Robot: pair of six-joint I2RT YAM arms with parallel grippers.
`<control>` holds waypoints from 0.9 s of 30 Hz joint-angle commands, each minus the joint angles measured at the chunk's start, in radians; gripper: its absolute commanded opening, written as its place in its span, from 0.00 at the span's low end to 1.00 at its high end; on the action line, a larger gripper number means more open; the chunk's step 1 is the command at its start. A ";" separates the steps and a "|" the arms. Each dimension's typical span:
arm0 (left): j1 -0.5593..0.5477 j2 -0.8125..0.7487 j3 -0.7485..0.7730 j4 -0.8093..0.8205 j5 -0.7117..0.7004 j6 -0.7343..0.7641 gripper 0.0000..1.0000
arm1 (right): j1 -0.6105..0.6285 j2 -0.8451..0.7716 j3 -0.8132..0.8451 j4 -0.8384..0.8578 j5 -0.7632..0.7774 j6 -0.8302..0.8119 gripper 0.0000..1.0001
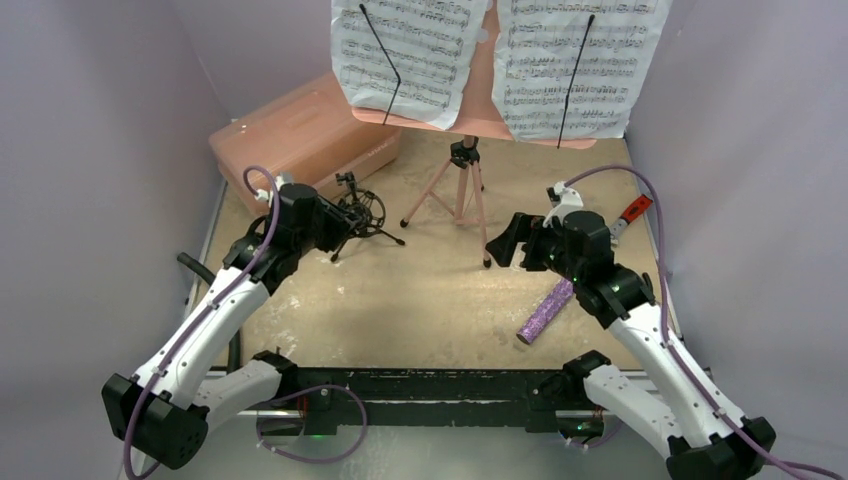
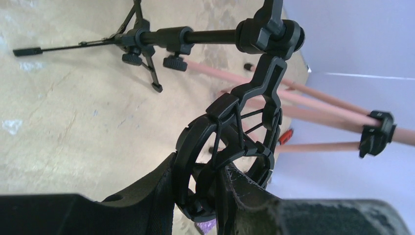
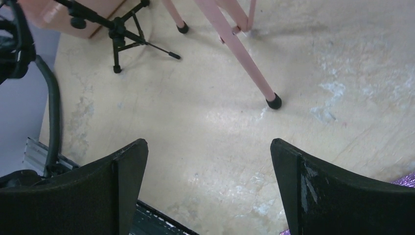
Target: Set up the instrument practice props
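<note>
The pink music stand [image 1: 462, 195] stands at the back middle on its tripod legs, and two white sheet-music pages [image 1: 405, 50] [image 1: 575, 65] rest on its desk. To its left the black shock-mount mini tripod [image 1: 362, 215] has its feet on the table. My left gripper [image 1: 338, 225] is shut on the mount's ring [image 2: 230, 137], with the fingers [image 2: 147, 196] clamping its lower rim. The glittery purple microphone [image 1: 545, 310] lies flat at the right front. My right gripper [image 1: 505, 245] hangs wide open and holds nothing, just left of the microphone and near a stand leg [image 3: 244, 58].
A big pink plastic case [image 1: 300, 135] lies at the back left, behind the mini tripod. A red-handled tool [image 1: 632, 212] lies by the right wall. Purple walls close in on both sides, and a black rail [image 1: 440, 385] runs along the near edge.
</note>
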 commanded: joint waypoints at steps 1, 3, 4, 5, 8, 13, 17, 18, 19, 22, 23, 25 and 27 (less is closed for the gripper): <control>-0.038 -0.043 -0.040 -0.034 0.058 -0.050 0.00 | 0.003 0.022 -0.021 -0.012 0.013 0.121 0.98; -0.057 -0.047 -0.052 -0.021 0.085 -0.036 0.00 | 0.002 0.015 -0.041 -0.004 0.024 0.162 0.98; -0.069 -0.049 -0.049 -0.037 0.089 -0.025 0.00 | 0.002 0.010 -0.051 -0.003 0.033 0.181 0.98; -0.077 -0.052 -0.050 -0.056 0.090 -0.017 0.00 | 0.002 0.005 -0.058 -0.002 0.041 0.198 0.98; -0.083 -0.058 -0.064 -0.105 0.105 0.000 0.06 | 0.002 -0.012 -0.080 -0.013 0.063 0.238 0.98; -0.083 -0.074 -0.077 -0.084 0.156 -0.012 0.44 | 0.002 -0.029 -0.099 -0.065 0.101 0.301 0.98; -0.083 -0.087 -0.064 -0.046 0.153 0.000 0.69 | 0.002 -0.013 -0.092 -0.105 0.127 0.324 0.98; -0.083 -0.088 -0.062 -0.037 0.155 0.002 0.72 | 0.001 -0.009 -0.093 -0.108 0.129 0.328 0.98; -0.083 -0.089 -0.060 -0.032 0.161 0.005 0.74 | 0.000 -0.007 -0.096 -0.108 0.129 0.333 0.98; -0.083 -0.091 -0.065 -0.020 0.173 0.003 0.78 | 0.000 0.000 -0.101 -0.105 0.136 0.345 0.98; -0.083 -0.092 -0.066 -0.016 0.175 0.004 0.79 | 0.000 0.004 -0.099 -0.106 0.141 0.349 0.98; -0.084 -0.097 -0.066 -0.017 0.173 0.006 0.79 | 0.001 0.012 -0.098 -0.107 0.154 0.352 0.98; -0.083 -0.107 -0.063 -0.023 0.150 0.008 0.80 | -0.001 0.023 -0.096 -0.114 0.172 0.360 0.98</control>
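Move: The left hand already grips the mic stand by its ring; the stand's middle is some 6 cm ahead, 4 cm right and 9 cm below, with the pink case about 22 cm ahead and 8 cm left. From the open right hand the microphone lies about 9 cm back, 8 cm right and 22 cm down; at nearly that depth are the music stand's near foot, 2 cm ahead and 8 cm left, and the wrench, 12 cm ahead and 26 cm right. The left hand draws the gripped mic stand back about 5 cm, away from the pink case, while lowering it and easing right some 3 cm each, then opens wide to let go of the ring and lifts a centimetre or two, having turned about 10 degrees clockwise. Meanwhile the empty right hand, fingers still wide open, sinks about 6 cm towards the level of the microphone, tipping further down and turning clockwise roughly 15 degrees. ##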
